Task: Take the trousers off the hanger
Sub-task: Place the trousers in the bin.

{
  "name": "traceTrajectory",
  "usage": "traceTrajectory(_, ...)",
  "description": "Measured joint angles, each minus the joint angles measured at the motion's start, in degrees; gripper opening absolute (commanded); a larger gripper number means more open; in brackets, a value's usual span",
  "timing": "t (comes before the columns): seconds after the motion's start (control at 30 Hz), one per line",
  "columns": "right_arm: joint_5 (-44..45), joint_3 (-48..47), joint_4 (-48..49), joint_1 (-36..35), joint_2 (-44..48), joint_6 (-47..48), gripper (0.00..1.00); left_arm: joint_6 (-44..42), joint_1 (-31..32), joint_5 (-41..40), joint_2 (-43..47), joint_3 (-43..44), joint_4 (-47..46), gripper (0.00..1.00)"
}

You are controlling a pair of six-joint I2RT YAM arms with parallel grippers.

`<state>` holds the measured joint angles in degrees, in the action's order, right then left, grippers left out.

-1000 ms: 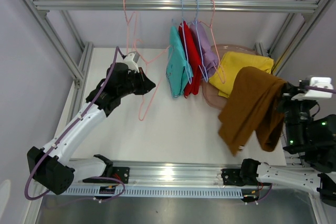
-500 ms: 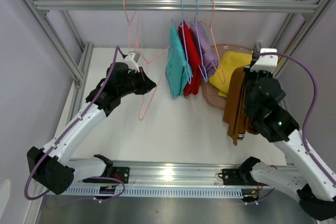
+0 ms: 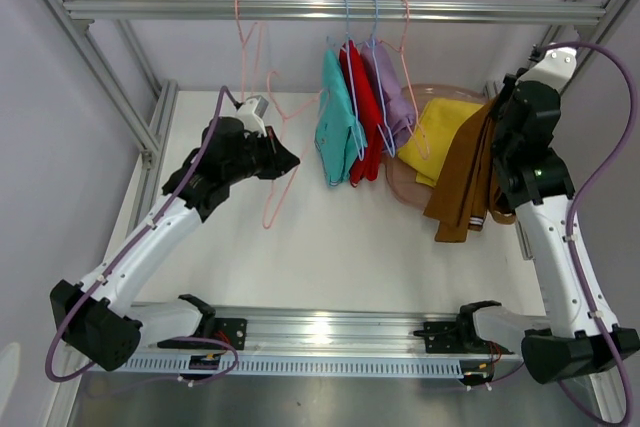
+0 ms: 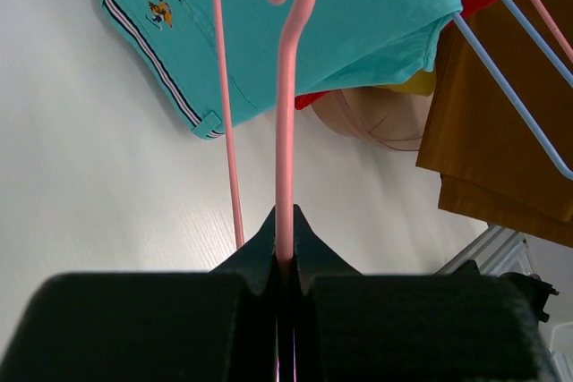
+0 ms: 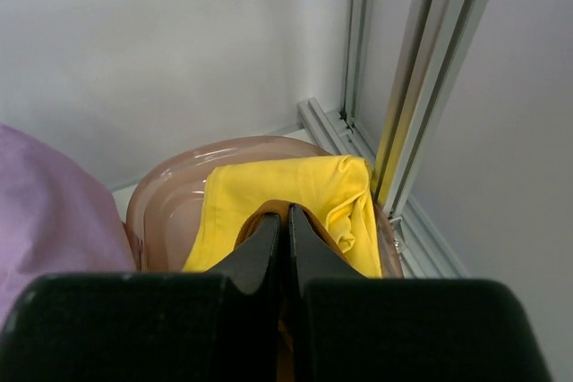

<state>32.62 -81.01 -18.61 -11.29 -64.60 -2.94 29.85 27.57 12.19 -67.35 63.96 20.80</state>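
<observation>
My right gripper [image 3: 498,112] is shut on the top of the brown trousers [image 3: 465,182]. They hang down over the right side of the pinkish tub [image 3: 400,185], off any hanger. The yellow trousers [image 5: 269,181] lie in that tub, just beyond the shut right fingertips. Teal trousers [image 3: 338,127], red trousers [image 3: 366,117] and lavender trousers [image 3: 392,97] hang on hangers from the rail [image 3: 200,10]. My left gripper [image 4: 285,221] is shut on the wire of a bare pink hanger [image 3: 272,187], which is off the rail, left of the teal pair.
Aluminium frame posts [image 3: 575,42] stand close behind and to the right of the right arm. Another frame post [image 3: 110,77] runs along the table's left side. White tabletop [image 3: 330,247] lies between the two arms.
The right arm has swung from the near right up toward the back, carrying the brown trousers over the tub. The left arm and its pink hanger have not moved.
</observation>
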Motion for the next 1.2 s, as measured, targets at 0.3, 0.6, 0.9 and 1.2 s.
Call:
traceTrajectory(0.3,1.6,-1.2,0.6,4.1,-2.6,-4.6,0.00,-0.4,0.0,1.4,0.0,1.6,0.2,0.00)
traceTrajectory(0.6,3.1,-0.2,1.3,9.3,1.8,-5.6,0.00,-0.4,0.0,3.2,-0.5,2.1,0.4,0.00)
traceTrajectory(0.9,3.3,-0.2,1.4,9.9,1.9,-6.5,0.00,-0.4,0.0,4.3,-0.5,2.1,0.4,0.00)
traceTrajectory(1.2,1.4,-0.2,8.0,9.9,-7.0,-9.7,0.00,-0.4,0.1,5.1,-0.7,2.3,0.8,0.00)
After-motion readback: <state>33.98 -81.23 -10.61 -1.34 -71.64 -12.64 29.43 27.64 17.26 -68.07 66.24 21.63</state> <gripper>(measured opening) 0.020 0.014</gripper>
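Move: The right hand holds the brown trousers high up; the bin's middle lies roughly 17 cm ahead, 3 cm to its right and some 42 cm below. The yellow trousers lie in the bin, about 18 cm ahead, 5 cm to the right and 40 cm down. The purple trousers hang about 12 cm ahead and 18 cm to the left, some 20 cm below. From the left hand the bin is about 23 cm ahead, 41 cm to the right and 26 cm lower. Keeping the brown trousers pinched in its shut fingers, the right hand first edges forward, then swings to its right by about 6 cm while drawing back some 4 cm and rising a little, turning about 13 degrees clockwise and tipping slightly upward, away from the purple trousers. From there it turns around and reaches forward about 6 cm while sinking about 3 cm, towards the bin's far side above the yellow trousers, its left side rolling up slightly. ##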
